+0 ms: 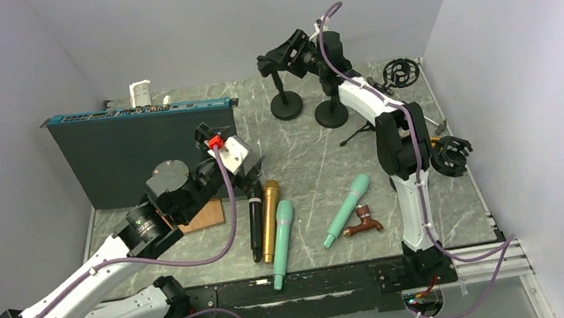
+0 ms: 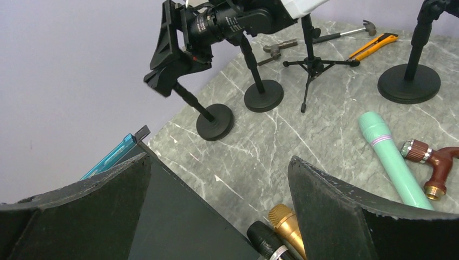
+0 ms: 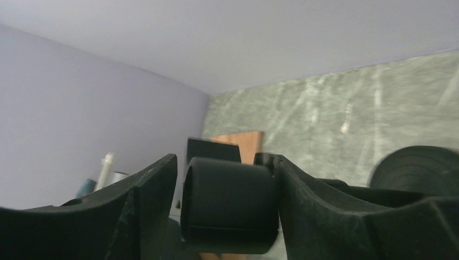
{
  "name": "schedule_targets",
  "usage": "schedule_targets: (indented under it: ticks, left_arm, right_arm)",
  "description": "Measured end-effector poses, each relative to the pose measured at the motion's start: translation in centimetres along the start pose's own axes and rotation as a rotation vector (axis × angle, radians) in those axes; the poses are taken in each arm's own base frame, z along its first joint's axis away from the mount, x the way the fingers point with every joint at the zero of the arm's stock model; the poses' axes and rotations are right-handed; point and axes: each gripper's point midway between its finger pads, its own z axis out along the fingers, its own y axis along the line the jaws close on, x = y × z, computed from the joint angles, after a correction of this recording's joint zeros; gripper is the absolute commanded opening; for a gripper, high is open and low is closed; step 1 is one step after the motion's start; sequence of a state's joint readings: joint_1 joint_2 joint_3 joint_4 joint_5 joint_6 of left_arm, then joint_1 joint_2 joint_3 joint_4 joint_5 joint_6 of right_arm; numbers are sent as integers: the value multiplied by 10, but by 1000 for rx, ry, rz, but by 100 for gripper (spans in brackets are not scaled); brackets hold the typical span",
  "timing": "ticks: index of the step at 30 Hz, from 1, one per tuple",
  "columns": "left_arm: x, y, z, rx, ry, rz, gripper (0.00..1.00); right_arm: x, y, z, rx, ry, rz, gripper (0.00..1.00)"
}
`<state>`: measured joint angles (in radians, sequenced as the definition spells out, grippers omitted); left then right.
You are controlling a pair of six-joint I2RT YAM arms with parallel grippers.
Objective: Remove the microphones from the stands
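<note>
A black desk stand (image 1: 286, 106) with an empty clip sits at the back of the table. My right gripper (image 1: 304, 53) is opening around its clip. In the right wrist view the black clip (image 3: 227, 206) fills the space between the fingers of my right gripper (image 3: 222, 160). In the left wrist view my right gripper shows above the stand base (image 2: 215, 122). My left gripper (image 1: 253, 175) is open and empty, high over the table (image 2: 219, 162).
A black (image 1: 256, 222), a gold (image 1: 271, 217) and two teal microphones (image 1: 283, 242) (image 1: 346, 210) lie mid-table by a brown tap (image 1: 364, 223). A second stand (image 1: 330, 111), a small tripod (image 1: 361, 132), two shock mounts (image 1: 401, 72) (image 1: 451, 154) and a dark panel (image 1: 144, 149) stand around.
</note>
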<state>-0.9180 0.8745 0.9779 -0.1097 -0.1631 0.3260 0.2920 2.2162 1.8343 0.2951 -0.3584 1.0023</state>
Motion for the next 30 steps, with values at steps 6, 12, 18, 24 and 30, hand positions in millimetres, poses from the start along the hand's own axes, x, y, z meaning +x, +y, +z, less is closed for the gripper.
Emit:
schedule_targets:
  ticks: [6, 12, 18, 24, 30]
  left_arm:
    - [0, -5, 1, 17, 0, -25, 99]
    - [8, -10, 8, 29, 25, -40, 99]
    - [17, -13, 18, 23, 55, -62, 99]
    - [-19, -5, 8, 9, -2, -207, 99]
    - [-60, 12, -54, -18, -167, -439, 99]
  right_arm:
    - [-7, -24, -13, 166, 77, -106, 91]
    - [-18, -23, -34, 287, 134, -199, 100]
    - [-49, 13, -78, 440, 120, -314, 100]
    - [-78, 74, -196, 573, 28, -451, 100]
    - [-50, 128, -335, 518, -53, -497, 100]
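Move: Between the right fingers, already starting to open, is the clip of an empty microphone stand, about 1 cm ahead and 1 cm to the left; the stand leans left, its round base roughly 3 cm right and 20 cm below, level forward. A second stand is some 15 cm right, 4 cm back and 12 cm down; the tripod stand, about 27 cm right, 10 cm back, 16 cm down. From the left hand the clip lies about 36 cm ahead, 8 cm right, 12 cm lower. Opening its fingers the rest of the way, the right hand lets go of the stand's clip, shifting right and slightly down at first as it rolls its left side down some 40 degrees. It then draws back fast, about 27 cm in all, also going right and up, away from the stand. The empty left hand dips slightly, then pulls up, back and left, rolling its left side down. ##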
